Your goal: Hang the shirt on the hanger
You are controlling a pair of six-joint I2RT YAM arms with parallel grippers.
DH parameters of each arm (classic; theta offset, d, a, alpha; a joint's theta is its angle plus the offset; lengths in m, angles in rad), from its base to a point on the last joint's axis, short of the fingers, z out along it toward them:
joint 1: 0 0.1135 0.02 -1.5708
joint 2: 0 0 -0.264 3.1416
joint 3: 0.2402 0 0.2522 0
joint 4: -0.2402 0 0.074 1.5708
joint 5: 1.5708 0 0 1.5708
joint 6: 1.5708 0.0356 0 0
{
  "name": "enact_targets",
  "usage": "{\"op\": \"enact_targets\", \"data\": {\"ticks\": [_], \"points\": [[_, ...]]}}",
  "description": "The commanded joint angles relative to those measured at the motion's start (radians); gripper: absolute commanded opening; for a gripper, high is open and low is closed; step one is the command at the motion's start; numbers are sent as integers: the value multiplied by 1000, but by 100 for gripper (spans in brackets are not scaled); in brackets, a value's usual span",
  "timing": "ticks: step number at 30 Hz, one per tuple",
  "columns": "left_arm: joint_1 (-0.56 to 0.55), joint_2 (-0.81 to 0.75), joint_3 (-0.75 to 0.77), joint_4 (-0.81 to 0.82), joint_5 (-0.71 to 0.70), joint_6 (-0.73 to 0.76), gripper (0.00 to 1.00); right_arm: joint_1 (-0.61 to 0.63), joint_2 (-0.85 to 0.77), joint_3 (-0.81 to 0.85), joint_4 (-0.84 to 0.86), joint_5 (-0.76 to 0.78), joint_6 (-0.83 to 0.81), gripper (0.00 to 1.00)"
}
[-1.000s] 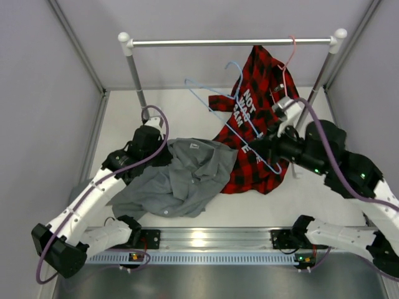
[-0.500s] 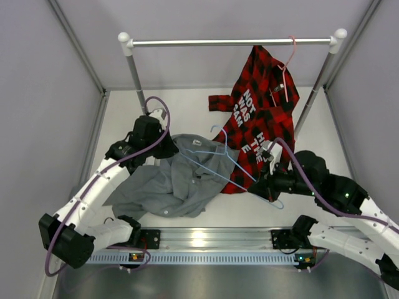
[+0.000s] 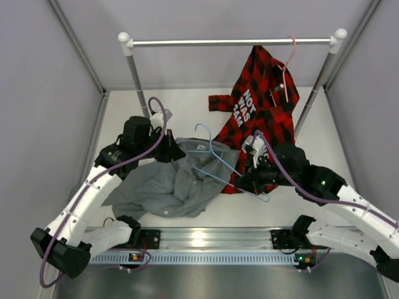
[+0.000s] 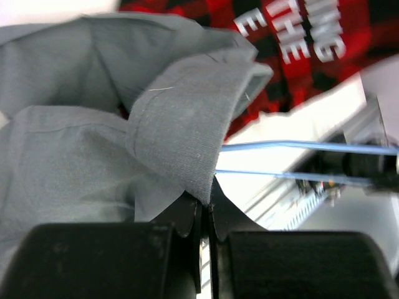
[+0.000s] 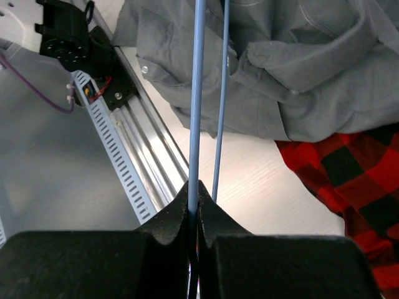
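Note:
The grey shirt lies crumpled on the table left of centre. My left gripper is shut on its collar edge and holds that edge well above the table. The light-blue wire hanger hangs over the shirt's right part with its hook toward the rail. My right gripper is shut on the hanger's lower wire; in the right wrist view the two blue wires run up across the grey shirt.
A red-and-black plaid shirt with white lettering hangs from a pink hanger on the metal rail; its hem rests on the table beside my right gripper. The rail's posts stand at the back. An aluminium mounting rail runs along the near edge.
My right arm has carried the blue hanger from beside the plaid shirt down and left, over the grey shirt. My left gripper has drawn the shirt's collar up and to the right.

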Motion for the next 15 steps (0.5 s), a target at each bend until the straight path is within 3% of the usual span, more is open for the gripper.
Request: {"op": "enact_targets", "data": {"ticks": [1,4,7,10,15], "points": [[4,-8,104,-69,206,137,0,-1,54,26,167,-111,-36,0],[1,-13,169,-164,300,230,0,-10,137,49,194,-266,-51,0],[-2,-33,255,-268,294,291,0,-8,205,61,271,-299,-19,0],[-2,-51,333,-310,274,282,0,-7,210,48,361,-224,48,0],[-1,-40,505,-379,211,277,0,54,107,-85,741,-40,127,0]]}}
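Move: The left gripper already pinches the grey shirt's edge; the blue hanger's free end lies right by it, some 2 cm back, 2 cm to its right and a few below, with the hook about 7 cm right and 9 ahead. From the right gripper, shut on the hanger's other end, the shirt's neck opening is about 17 cm left and 10 ahead, roughly level. The checked shirt lies about 20 cm ahead of the right gripper, 8 to its right, far below. Lift the left gripper about 11 cm while drawing it back some 6, turning clockwise nearly 20 degrees and tilting the fingertips up, still pinching the shirt edge. Meanwhile keep the right gripper shut on the blue hanger and feed it about 7 cm left into the neck opening, dipping slightly, then easing forward and up at the end. ##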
